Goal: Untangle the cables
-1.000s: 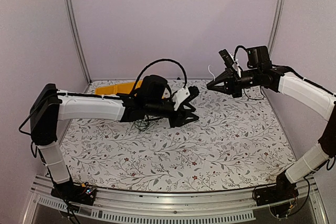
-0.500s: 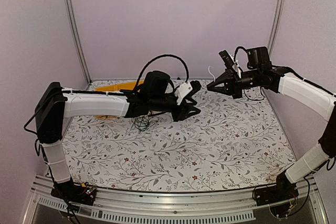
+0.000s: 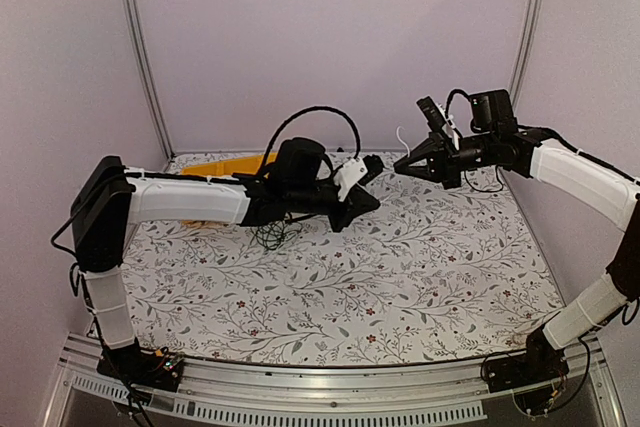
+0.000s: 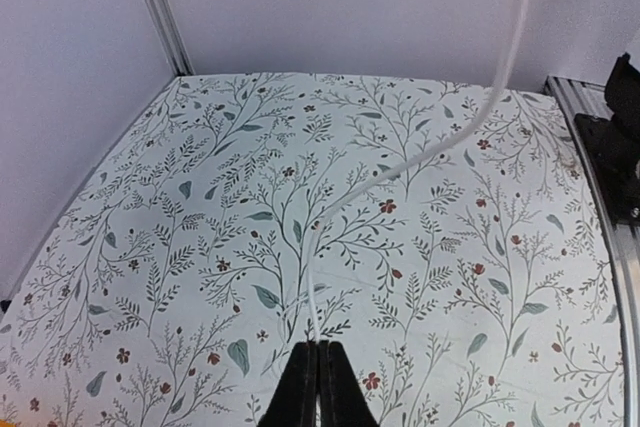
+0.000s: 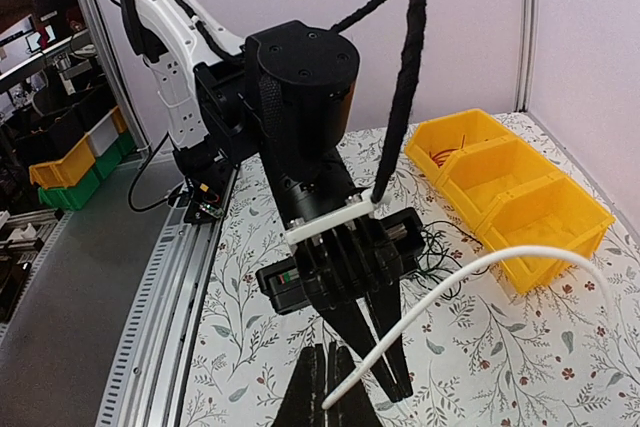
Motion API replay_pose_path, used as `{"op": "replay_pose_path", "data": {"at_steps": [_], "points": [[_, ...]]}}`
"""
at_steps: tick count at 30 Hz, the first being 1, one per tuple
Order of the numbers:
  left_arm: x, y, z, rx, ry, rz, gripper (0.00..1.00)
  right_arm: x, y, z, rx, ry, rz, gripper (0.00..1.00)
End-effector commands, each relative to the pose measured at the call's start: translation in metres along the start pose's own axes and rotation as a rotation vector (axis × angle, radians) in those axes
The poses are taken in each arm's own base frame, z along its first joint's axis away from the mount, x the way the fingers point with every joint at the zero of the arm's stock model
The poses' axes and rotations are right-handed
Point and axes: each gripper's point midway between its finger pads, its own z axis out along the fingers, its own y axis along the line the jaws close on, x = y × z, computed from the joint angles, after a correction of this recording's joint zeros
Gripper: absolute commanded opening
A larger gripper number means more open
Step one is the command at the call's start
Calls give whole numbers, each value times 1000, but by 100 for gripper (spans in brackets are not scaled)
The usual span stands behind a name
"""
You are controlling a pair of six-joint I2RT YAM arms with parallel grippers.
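Note:
A whitish cable [image 4: 312,297] rises from between the tips of my left gripper [image 4: 320,347], which is shut on it, and arcs away up and to the right. In the right wrist view one end of this cable [image 5: 560,249] sits at the tips of my right gripper [image 5: 328,349], which is shut on it, with the left gripper [image 5: 390,382] right in front. From above, the left gripper [image 3: 376,165] and right gripper [image 3: 400,165] nearly meet above the back of the table, a short white loop [image 3: 399,135] over them. A small black cable tangle [image 3: 270,237] [image 5: 440,247] lies on the mat under the left arm.
Yellow bins [image 3: 225,167] [image 5: 510,197] stand at the back left behind the left arm. A thick black arm cable [image 3: 320,117] loops over the left wrist. The flowered mat [image 3: 400,277] covers the table, and a metal rail [image 3: 330,387] runs along the near edge.
The left arm has moved slightly back, and its jaws have closed on the whitish cable. The right arm has stayed still.

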Motion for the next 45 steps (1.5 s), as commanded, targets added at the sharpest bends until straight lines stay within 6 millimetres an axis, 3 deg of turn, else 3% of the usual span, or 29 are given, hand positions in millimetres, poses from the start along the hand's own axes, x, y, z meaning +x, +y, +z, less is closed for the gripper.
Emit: {"op": "replay_pose_path", "data": {"at_steps": [1, 6, 13, 24, 32, 39, 45], "points": [[-17, 25, -24, -106, -55, -5, 0, 0, 3, -1, 11, 2, -22, 6], [-15, 36, -51, -173, -56, -37, 0, 2, -8, -2, 75, 25, -27, 28], [-19, 56, -95, -271, -69, -90, 0, 4, -28, -14, 179, 51, -33, 43], [-37, 117, -186, -536, -20, -123, 0, 15, -66, -45, 398, 126, -41, 45], [-45, 171, -257, -767, 18, -171, 0, 59, -58, -46, 407, 208, 32, 46], [-35, 202, -291, -908, 28, -200, 0, 63, -60, -47, 422, 213, 19, 46], [-6, 226, -298, -967, 32, -250, 0, 75, -60, -43, 398, 220, 30, 46]]}}
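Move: The white cable is already pinched in both closed hands. From the left hand, the middle of the yellow box lies about 26 cm ahead, 33 cm to the left and some 16 cm lower. The green cable tangle lies roughly 8 cm ahead of this hand, 24 cm to its left and 18 cm below. From the right hand, the box is about 29 cm ahead, 37 cm to the left and 28 cm down. The white cable stays pinched in the shut left fingers while the right fingers open about halfway and let go of it. The left hand carries it some 30 cm left, rising and also reaching forward, towards the yellow box, swinging about 50 degrees counter-clockwise. The right hand eases down, right and forward, around 5 cm each way, turning clockwise. ##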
